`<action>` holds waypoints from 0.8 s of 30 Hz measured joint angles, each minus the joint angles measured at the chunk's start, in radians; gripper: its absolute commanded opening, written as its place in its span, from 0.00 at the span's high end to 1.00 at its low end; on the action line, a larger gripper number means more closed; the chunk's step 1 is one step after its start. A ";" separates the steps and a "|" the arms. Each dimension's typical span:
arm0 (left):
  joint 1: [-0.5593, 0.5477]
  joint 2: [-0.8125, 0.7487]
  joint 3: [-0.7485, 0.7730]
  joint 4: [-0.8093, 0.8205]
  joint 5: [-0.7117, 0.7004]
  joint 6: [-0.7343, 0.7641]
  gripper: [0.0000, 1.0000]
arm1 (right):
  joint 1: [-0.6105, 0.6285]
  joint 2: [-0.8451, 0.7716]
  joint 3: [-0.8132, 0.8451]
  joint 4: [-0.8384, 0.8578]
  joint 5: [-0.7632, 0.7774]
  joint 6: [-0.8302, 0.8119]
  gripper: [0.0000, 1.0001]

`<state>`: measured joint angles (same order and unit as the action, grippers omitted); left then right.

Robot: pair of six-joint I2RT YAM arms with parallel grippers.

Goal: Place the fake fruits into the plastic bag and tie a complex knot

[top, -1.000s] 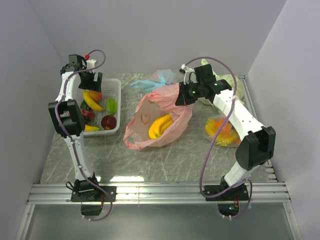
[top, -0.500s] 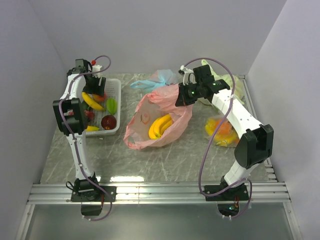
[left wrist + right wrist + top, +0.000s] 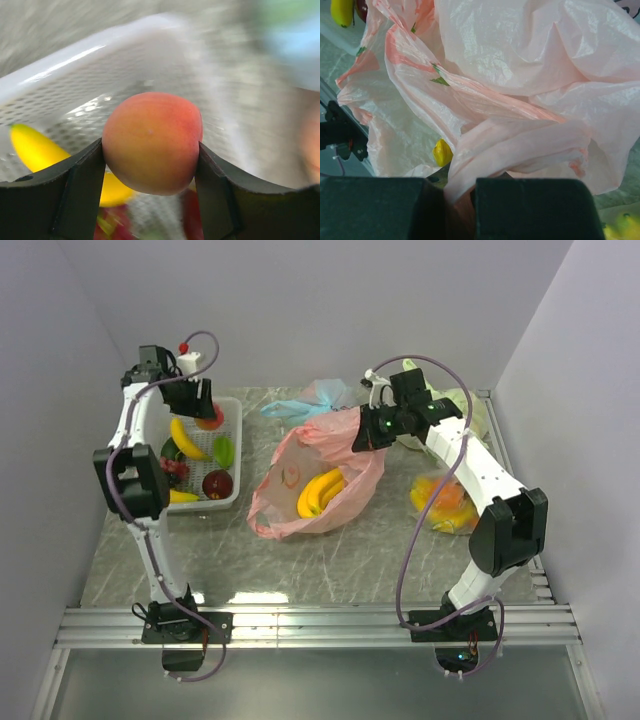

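Observation:
My left gripper point(image 3: 150, 165) is shut on an orange-red peach point(image 3: 151, 141) and holds it just above the white basket point(image 3: 236, 410); the peach point(image 3: 210, 419) shows at the basket's back. In the basket lie a yellow banana point(image 3: 187, 439), a green piece point(image 3: 224, 449), a dark red apple point(image 3: 217, 483) and red grapes point(image 3: 174, 469). The pink plastic bag point(image 3: 272, 502) lies open at mid-table with yellow bananas point(image 3: 322, 491) inside. My right gripper point(image 3: 459, 207) is shut on the bag's pink handle point(image 3: 520, 145), holding that edge point(image 3: 357, 436) up. No knot shows on the pink bag.
A light blue bag point(image 3: 318, 397) lies behind the pink one. A pale green bag point(image 3: 470, 410) sits at the back right. A clear bag with orange and yellow fruit point(image 3: 446, 502) lies under the right arm. The metal rail point(image 3: 320, 625) runs along the near edge.
My left gripper dipped into the basket's back end, closed on the peach and lifted it a little. The right arm and the pink bag stayed still.

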<state>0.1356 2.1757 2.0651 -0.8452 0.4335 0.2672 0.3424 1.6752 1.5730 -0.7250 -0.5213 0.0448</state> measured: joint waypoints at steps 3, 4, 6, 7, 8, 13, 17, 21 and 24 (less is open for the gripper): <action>-0.011 -0.186 -0.094 -0.010 0.151 0.010 0.62 | -0.015 0.000 0.000 0.005 -0.028 0.028 1.00; -0.022 -0.251 -0.122 -0.013 0.197 0.016 0.62 | -0.020 0.000 0.000 0.009 -0.040 0.041 1.00; -0.063 -0.395 -0.192 -0.008 0.281 0.032 0.62 | -0.027 0.000 0.000 0.020 -0.062 0.065 1.00; -0.102 -0.462 -0.227 -0.008 0.313 0.040 0.62 | -0.031 0.000 0.000 0.029 -0.073 0.078 1.00; -0.142 -0.514 -0.256 -0.006 0.336 0.050 0.63 | -0.034 0.000 0.000 0.036 -0.082 0.091 1.00; -0.411 -0.628 -0.372 -0.005 0.404 0.101 0.63 | -0.047 0.000 0.000 0.061 -0.129 0.151 1.00; -0.525 -0.537 -0.404 0.006 0.388 0.104 0.51 | -0.055 0.000 0.000 0.082 -0.165 0.196 1.00; -0.586 -0.399 -0.405 0.098 0.302 0.055 0.17 | -0.067 0.000 -0.001 0.111 -0.211 0.245 1.00; -0.607 -0.333 -0.404 0.174 0.236 -0.014 0.05 | -0.076 0.000 -0.003 0.130 -0.233 0.272 1.00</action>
<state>-0.4713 1.8431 1.6608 -0.6716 0.6693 0.2535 0.2668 1.6752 1.5703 -0.5949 -0.7547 0.3168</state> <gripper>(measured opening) 0.897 0.007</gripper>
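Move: The left hand holds the peach above the fruit tray; the plastic bag's open body lies about 30 cm to its right, 14 cm back and 6 cm lower, with the bananas inside some 32 cm right, 18 cm back and 8 cm below. The green fruit in the tray is roughly 5 cm right and 5 cm back, the blue bag about 33 cm right and 6 cm ahead. From the right hand, which pinches the bag's rim, the bag's middle is about 14 cm left, level fore-and-aft and 13 cm below. Still gripping the peach, the left hand swings some 30 cm right and 17 cm back out of the tray to the bag's mouth, arching up about 17 cm and then sinking some 12 cm with a last short push forward, while it turns about 45 degrees clockwise; at the end the fingers spread and let go of the peach over the bananas. The right hand keeps its pinch on the bag's rim and meanwhile lifts it slowly by about 4 cm, its left side rolling up some 15 degrees. ##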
